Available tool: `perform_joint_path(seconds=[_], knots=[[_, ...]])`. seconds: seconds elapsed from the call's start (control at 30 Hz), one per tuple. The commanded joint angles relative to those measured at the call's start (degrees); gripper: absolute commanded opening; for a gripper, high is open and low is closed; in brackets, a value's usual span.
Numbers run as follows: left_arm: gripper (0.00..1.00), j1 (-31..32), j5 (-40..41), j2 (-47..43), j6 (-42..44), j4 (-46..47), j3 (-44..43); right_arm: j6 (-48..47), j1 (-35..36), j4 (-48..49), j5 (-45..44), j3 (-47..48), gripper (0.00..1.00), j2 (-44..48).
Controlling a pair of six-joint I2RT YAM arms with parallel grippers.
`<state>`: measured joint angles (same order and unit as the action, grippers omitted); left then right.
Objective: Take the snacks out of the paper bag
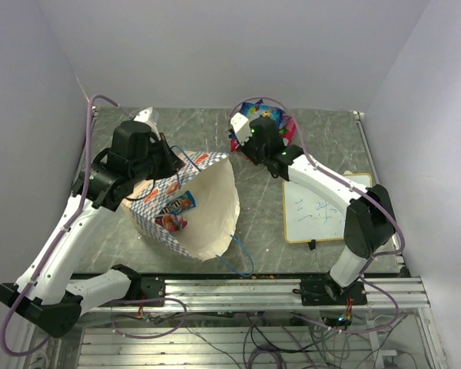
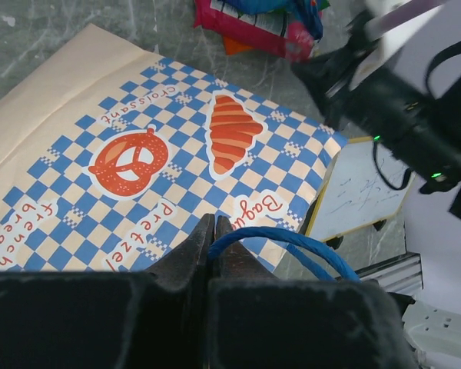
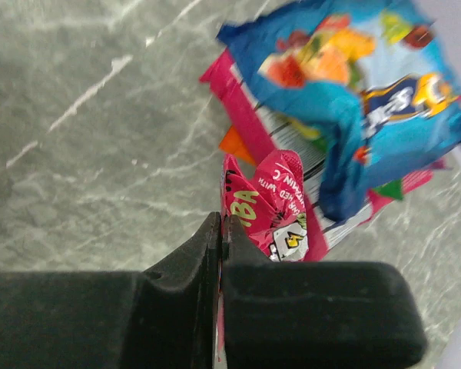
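The paper bag (image 1: 207, 204) lies on its side mid-table, mouth open toward the camera, with two packets (image 1: 174, 213) inside. In the left wrist view its checkered band (image 2: 169, 161) shows below. My left gripper (image 2: 213, 227) is shut on the bag's blue string handle (image 2: 292, 240), holding the rim up (image 1: 173, 164). My right gripper (image 3: 221, 228) is shut on a crumpled pink-red packet (image 3: 273, 207), over the pile of snacks (image 1: 265, 123) at the back. A blue packet (image 3: 353, 84) lies on top of that pile.
A white framed writing board (image 1: 319, 207) lies at the right, under my right arm. The other blue handle (image 1: 238, 261) trails from the bag toward the front rail. Walls close in the table at the back and sides.
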<state>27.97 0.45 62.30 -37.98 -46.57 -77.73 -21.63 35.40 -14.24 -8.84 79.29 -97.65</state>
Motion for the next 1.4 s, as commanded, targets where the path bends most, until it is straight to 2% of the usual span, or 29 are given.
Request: perform_joint_path(seconds=[0.0,0.17,0.27,0.4,0.47,0.67,0.8,0.93,1.1,1.23,1.37], knots=[[0.07,-0.12,3.54,-2.24,-1.68,1.66,-0.27,4.46,0.55,0.58,-3.59,-2.55,0.0,-1.35],[0.07,-0.12,5.59,-3.0,-2.41,3.07,-0.26,9.65,0.55,1.63,-6.26,-6.48,0.0,-4.73],[0.07,-0.11,6.65,-2.1,-1.58,3.52,-1.71,10.17,0.48,3.5,-10.23,-9.02,0.0,-6.43],[0.07,-0.1,7.2,-0.15,-0.1,3.03,-4.42,9.47,0.53,4.23,-11.1,-11.03,0.0,-7.47],[0.07,-0.16,8.3,0.03,0.33,2.54,-5.14,10.3,0.48,4.19,-9.65,-11.61,0.07,-7.52],[0.07,-0.19,12.27,0.14,1.24,0.25,-5.81,13.21,0.68,1.08,-3.1,-9.7,0.48,-4.51],[0.07,-0.78,14.29,2.04,2.76,-2.1,-7.32,14.86,1.22,1.72,0.64,-10.92,0.62,1.12],[0.07,-2.5,15.66,3.34,5.11,-2.35,-8.81,16.88,1.54,1.57,5.5,-11.76,0.65,5.95],[0.07,-8.76,15.33,5.96,9.3,-2.83,-12.5,17.48,4.67,0.92,7.29,-11.88,0.65,8.24],[0.07,-14.03,11.97,9.15,14.73,-1.24,-18.75,18.52,7.9,1.61,7.67,-11.81,0.65,7.92],[0.07,-14.95,11.66,13.06,20.15,-1.35,-26.41,20.18,11.2,2.52,9.99,-10.71,0.65,5.98]])
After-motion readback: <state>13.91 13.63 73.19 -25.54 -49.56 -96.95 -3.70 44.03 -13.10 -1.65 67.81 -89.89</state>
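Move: Just below the right hand, which holds the pink packet, lies the bare table spot it is headed for: about 17 cm down, 3 to the right and 1 back. The snack pile is about 15 cm ahead, 4 to the right; the whiteboard 11 back, 22 right; the paper bag's middle 12 back, 17 left. The left hand holds the bag's blue handle, the bag's middle about 20 cm below, 3 ahead and 2 right of it. Lowering the pink packet some 13 cm, drifting a little right and back, the right hand opens wide to let it go on the table short of the snack pile, then lifts about 11 cm and swings left and back towards the paper bag, fingers open. The left hand, still gripping the blue handle, pulls it left, forward and up, turning some 20 degrees counter-clockwise. ##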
